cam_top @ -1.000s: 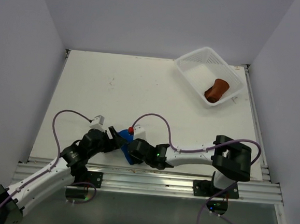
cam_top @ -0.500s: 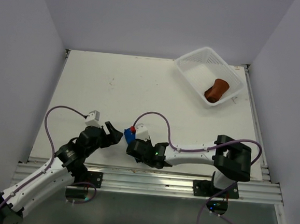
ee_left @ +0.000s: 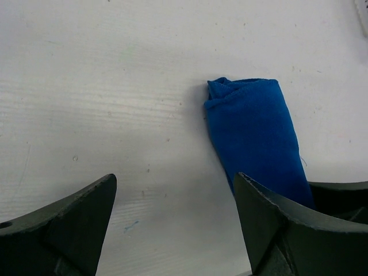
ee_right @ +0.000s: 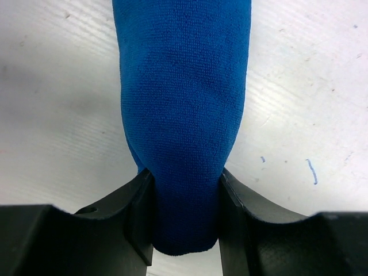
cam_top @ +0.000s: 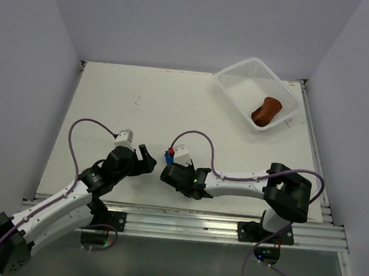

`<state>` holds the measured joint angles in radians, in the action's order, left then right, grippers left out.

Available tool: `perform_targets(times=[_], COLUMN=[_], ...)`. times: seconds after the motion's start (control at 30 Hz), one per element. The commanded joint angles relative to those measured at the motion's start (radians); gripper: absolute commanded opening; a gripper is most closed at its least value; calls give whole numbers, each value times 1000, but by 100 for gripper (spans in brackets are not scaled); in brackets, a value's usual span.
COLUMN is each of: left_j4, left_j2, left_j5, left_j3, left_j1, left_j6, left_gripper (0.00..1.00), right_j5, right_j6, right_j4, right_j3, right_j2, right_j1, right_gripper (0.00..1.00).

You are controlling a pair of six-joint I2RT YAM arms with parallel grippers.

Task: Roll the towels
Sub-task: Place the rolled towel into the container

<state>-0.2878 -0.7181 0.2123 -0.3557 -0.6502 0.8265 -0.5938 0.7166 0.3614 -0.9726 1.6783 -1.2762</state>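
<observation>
The blue towel is a tight roll held just above the white table. My right gripper is shut on one end of it, a finger pressed into each side. From above only a bit of the blue towel shows past my right gripper. My left gripper stands open just left of it, touching nothing. In the left wrist view the blue roll lies ahead and to the right of the open left gripper. The rust-brown towel lies rolled in the basket.
A white mesh basket stands at the far right corner of the table. The metal rail with both arm bases runs along the near edge. White walls close in the left, right and back.
My left gripper has let go of the blue towel, opened wider and risen a little. The right gripper has carried the roll a little away from the near edge.
</observation>
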Motion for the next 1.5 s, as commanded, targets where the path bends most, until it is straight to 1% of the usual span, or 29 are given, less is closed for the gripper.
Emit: perform_targets(times=[0.0,0.17,0.47,0.67,0.83,0.93,1.2,1.23,1.4,1.47], left_j4=[84,82,84,90,96,105,101,102,122,140], left_j2=[-9,-27,-50,-66,-101,-116,-184,-191,-279,-311], left_j5=[-5,-1,2,4,-14,-21,-21,-25,-42,-56], left_j3=[-52,-61,-71,-80,-86,-88,-121,-126,-152,-166], left_j1=[3,3,3,3,3,3,4,4,6,4], left_j6=[-36,-44,-46,-50,-40,-35,-49,-52,-61,-70], left_gripper=[87,87,87,87,87,88,88,88,88,88], right_j5=[-55,-38,6,51,103,156,209,228,258,296], right_j6=[-49,-104,-210,-281,-342,-365,-430,-425,-399,-387], right_j4=[76,48,34,30,30,18,-25,-35,-76,-125], right_j3=[-5,-3,-43,-130,-256,-336,-595,-615,-716,-721], right_j2=[-38,-101,-147,-178,-167,-141,23,52,138,175], right_j1=[44,122,251,353,451,556,748,788,900,952], right_gripper=[0,0,0,0,0,0,0,0,0,0])
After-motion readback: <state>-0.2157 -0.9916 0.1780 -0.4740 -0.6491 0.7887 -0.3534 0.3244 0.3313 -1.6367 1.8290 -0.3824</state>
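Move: The blue rolled towel is already pinched by its near end in the right hand and sticks out ahead of it, low over the table. The white container it is being taken to lies about 44 cm ahead and 33 cm to the right, at much the same height. In it, the brown rolled towel sits some 33 cm ahead and 35 cm to the right. From the empty left hand the container is roughly 41 cm ahead, 41 cm right and 4 cm lower. The blue towel roll rides towards the container in the right hand's unchanged pinch, first forward and right almost level, then mostly forward while climbing, about 33 cm forward in all, with some 18 cm up and 17 cm right. The wrist swings clockwise and its fingers tip upward, and the hand levels out high, just short of the container's left side. ##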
